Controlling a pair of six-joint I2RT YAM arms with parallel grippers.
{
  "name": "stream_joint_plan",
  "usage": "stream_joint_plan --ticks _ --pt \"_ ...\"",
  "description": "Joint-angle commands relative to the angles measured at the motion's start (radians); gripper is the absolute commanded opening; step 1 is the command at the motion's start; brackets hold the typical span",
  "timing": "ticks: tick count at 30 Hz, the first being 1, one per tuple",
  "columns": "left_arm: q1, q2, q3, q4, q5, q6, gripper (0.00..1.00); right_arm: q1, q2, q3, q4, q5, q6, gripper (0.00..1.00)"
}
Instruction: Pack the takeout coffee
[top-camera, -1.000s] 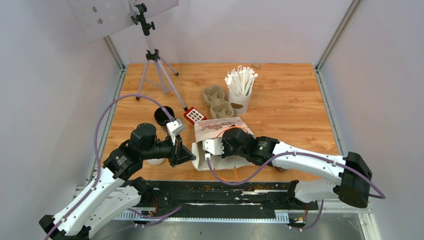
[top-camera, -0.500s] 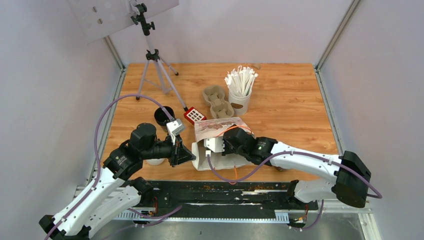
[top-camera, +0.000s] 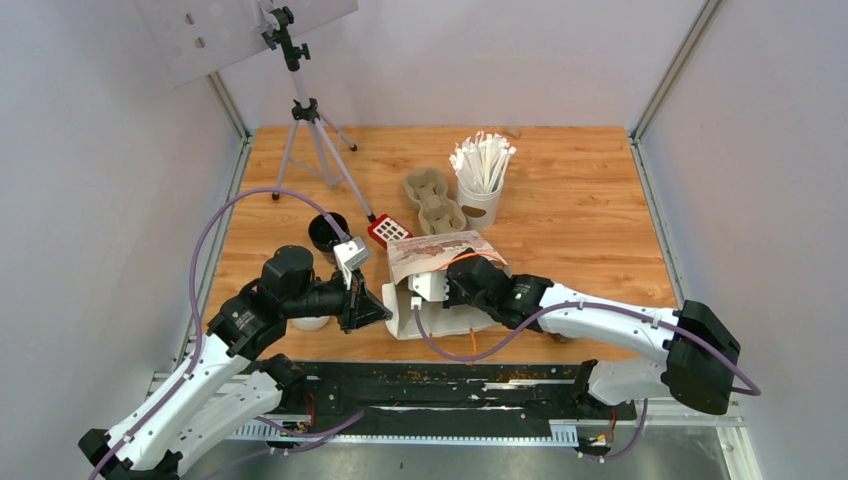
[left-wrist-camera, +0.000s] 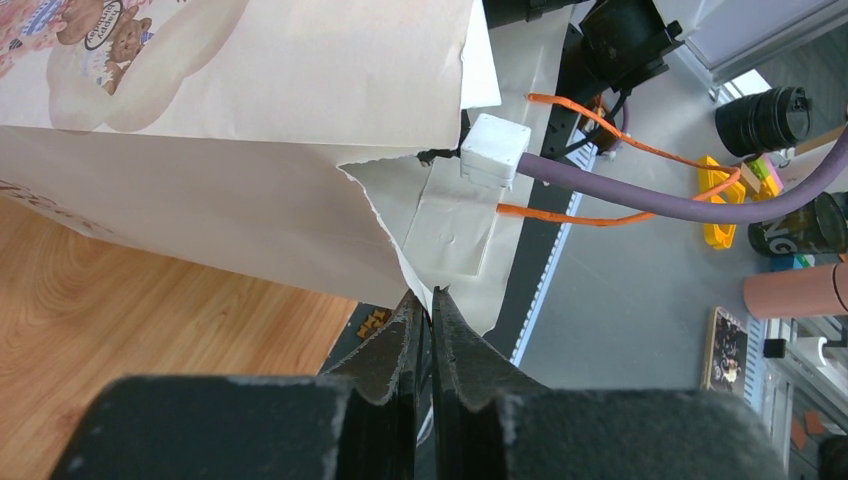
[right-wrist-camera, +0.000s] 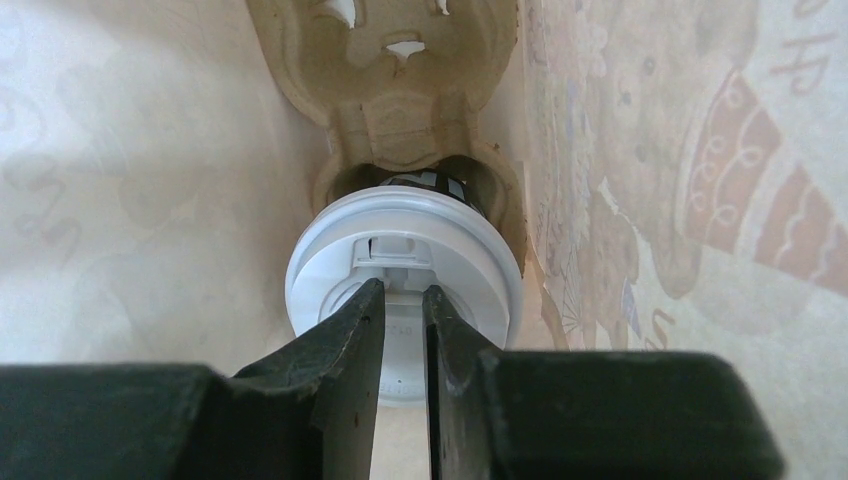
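A paper bag (top-camera: 440, 255) lies on its side at the table's near middle, its mouth toward the near edge. My left gripper (left-wrist-camera: 428, 300) is shut on the bag's torn mouth edge (left-wrist-camera: 400, 240) and shows in the top view (top-camera: 385, 308) at the mouth. My right arm reaches into the bag. Inside, one takeout coffee (right-wrist-camera: 460, 260), dark with a white lid, sits in a pocket of a beige pulp tray (right-wrist-camera: 400, 90). My right gripper (right-wrist-camera: 402, 290) is right at the lid, its jaws a narrow gap apart with nothing between them.
A second pulp tray (top-camera: 432, 200) and a white cup of wrapped sticks (top-camera: 480, 180) stand behind the bag. A red box (top-camera: 390, 231), a dark round cup (top-camera: 328, 232) and a tripod (top-camera: 310, 130) stand at the left. Something white and round (top-camera: 310, 323) shows under my left arm.
The right gripper's jaws have narrowed a little. The bag's upper side has lifted slightly toward the outer pulp tray. The left arm has not moved.
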Motion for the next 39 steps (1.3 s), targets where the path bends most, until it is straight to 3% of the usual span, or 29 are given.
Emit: stream_joint_plan --ticks 1,24,29,34,39 --pt "0.0 -0.006 0.026 0.02 0.024 -0.004 0.13 -0.019 0.0 -0.018 0.036 0.04 0.022 0.21" --pt "0.0 -0.004 0.026 0.038 0.023 -0.021 0.13 -0.038 -0.008 0.01 0.009 -0.001 0.032 0.22" --pt "0.0 -0.005 0.035 0.041 0.009 -0.035 0.26 -0.036 -0.019 0.048 -0.016 -0.031 0.046 0.25" --pt "-0.001 -0.003 0.035 0.109 0.051 -0.093 0.46 -0.036 -0.02 0.056 -0.016 -0.028 0.04 0.25" --pt "0.0 0.011 0.019 0.154 0.045 -0.16 0.55 -0.036 -0.019 0.056 -0.006 -0.02 0.042 0.25"
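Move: The right hand is inside the tipped takeout bag with its fingers on the white lid of the coffee cup. The carrier well it is pushed into lies about 6 cm ahead, 4 cm left and roughly level, and the empty well is about 6 cm above that one; the spare carrier is some 16 cm ahead and 2 cm left, the straw tub 16 cm ahead and 7 cm right, both lower. The left fingers pinch the bag's rim corner; from them the cup lies about 14 cm ahead, 10 cm right and 9 cm down. While the left hand holds the bag's rim corner still, the right hand bears on the lid and nudges the coffee cup about 1.5 cm forward and to the right in the carrier, then eases back and up by less than a centimetre, its fingers slackening slightly but staying at the lid. Near the end the left fingers open from almost shut to about half, letting go of the rim, and that hand starts upward, some 1.5 cm, drifting slightly right. ##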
